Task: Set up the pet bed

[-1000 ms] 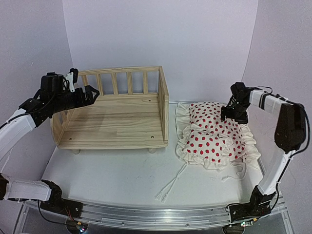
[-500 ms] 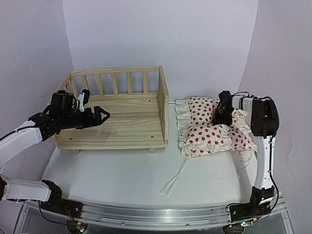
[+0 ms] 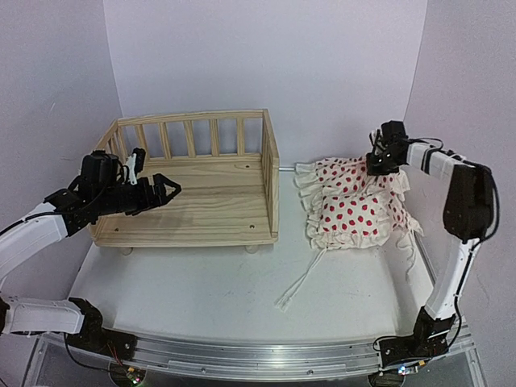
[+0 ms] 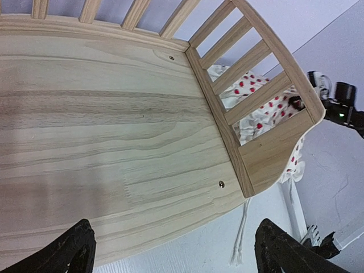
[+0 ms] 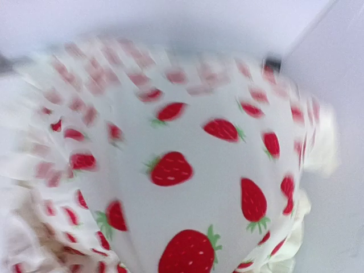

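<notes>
The pet bed (image 3: 211, 205) is a light pine frame with slatted rails, standing left of centre with its floor bare. My left gripper (image 3: 165, 192) hovers open over the left part of that floor; its dark fingertips (image 4: 77, 250) frame the boards in the left wrist view. To the bed's right lies the red-dotted white ruffled cushion (image 3: 355, 211), bunched up. My right gripper (image 3: 379, 167) is shut on its raised back edge. Strawberry-print cushion fabric (image 5: 187, 170) fills the right wrist view and hides the fingers. Tie strings (image 3: 302, 282) trail toward the front.
The bed's right rail (image 4: 250, 85) stands between the bed floor and the cushion. Purple walls close in behind and on both sides. A metal rail (image 3: 258, 355) with the arm bases runs along the near edge.
My right gripper has shut on the cushion's back edge and lifted it, bunching the cushion. My left arm shifted a little and sank lower over the bed floor.
</notes>
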Robot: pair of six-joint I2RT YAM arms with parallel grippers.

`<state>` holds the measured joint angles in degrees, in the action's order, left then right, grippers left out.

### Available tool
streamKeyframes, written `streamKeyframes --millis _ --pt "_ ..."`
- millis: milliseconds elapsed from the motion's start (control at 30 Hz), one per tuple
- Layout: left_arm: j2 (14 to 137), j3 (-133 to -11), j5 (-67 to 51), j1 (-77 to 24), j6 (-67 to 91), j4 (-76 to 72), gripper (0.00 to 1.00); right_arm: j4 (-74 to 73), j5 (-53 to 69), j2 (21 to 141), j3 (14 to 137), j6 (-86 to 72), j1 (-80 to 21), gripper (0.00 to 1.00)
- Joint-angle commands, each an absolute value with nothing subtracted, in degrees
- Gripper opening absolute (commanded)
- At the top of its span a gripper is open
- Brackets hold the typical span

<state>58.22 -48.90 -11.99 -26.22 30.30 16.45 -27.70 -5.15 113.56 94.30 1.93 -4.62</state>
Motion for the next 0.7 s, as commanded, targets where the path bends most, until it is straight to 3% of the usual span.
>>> streamKeyframes --millis 0,200,367,500,667 --pt "58.40 -50.07 -11.33 -26.65 31.67 13.96 0.98 -0.23 4.12 98.47 87.27 9.56 -4.32 0.00" --pt "56.98 -49.44 -11.01 -26.63 32.45 13.98 0.98 13.79 9.51 95.23 85.02 11.04 -4.31 0.00" --pt "57.58 -49.57 -12.62 -26.71 33.16 13.89 0.99 14.46 11.88 99.34 92.63 9.50 -4.36 0.00" --pt "60.45 -51.65 -18.21 -27.70 35.57 9.87 0.99 1.99 10.74 100.22 102.49 5.61 -4.38 0.00" --pt "68.90 -55.47 -25.94 -31.88 39.85 -5.44 0.99 -10.83 12.21 92.96 103.53 -2.50 -4.42 0.00"
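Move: The right gripper already pinches the large strawberry cushion. The wooden bed's middle lies about 63 cm to its left, 9 cm back and 5 cm lower; its near side rail is some 34 cm left, 9 cm back and level in height. The small frilled pillow is roughly 12 cm back, 7 cm left and 10 cm below. From the open left gripper, the bed's middle is about 15 cm ahead, level left-to-right, and 15 cm below. Keep the right gripper shut on the cushion and whip it almost straight up, about 24 cm, fast at first and then easing, with a slight drift left; as it rises, tip the fingers up some 40 degrees until they point nearly level. Hold the open left gripper above the bed, then at the last start it about 4 cm right, towards the cushion. ##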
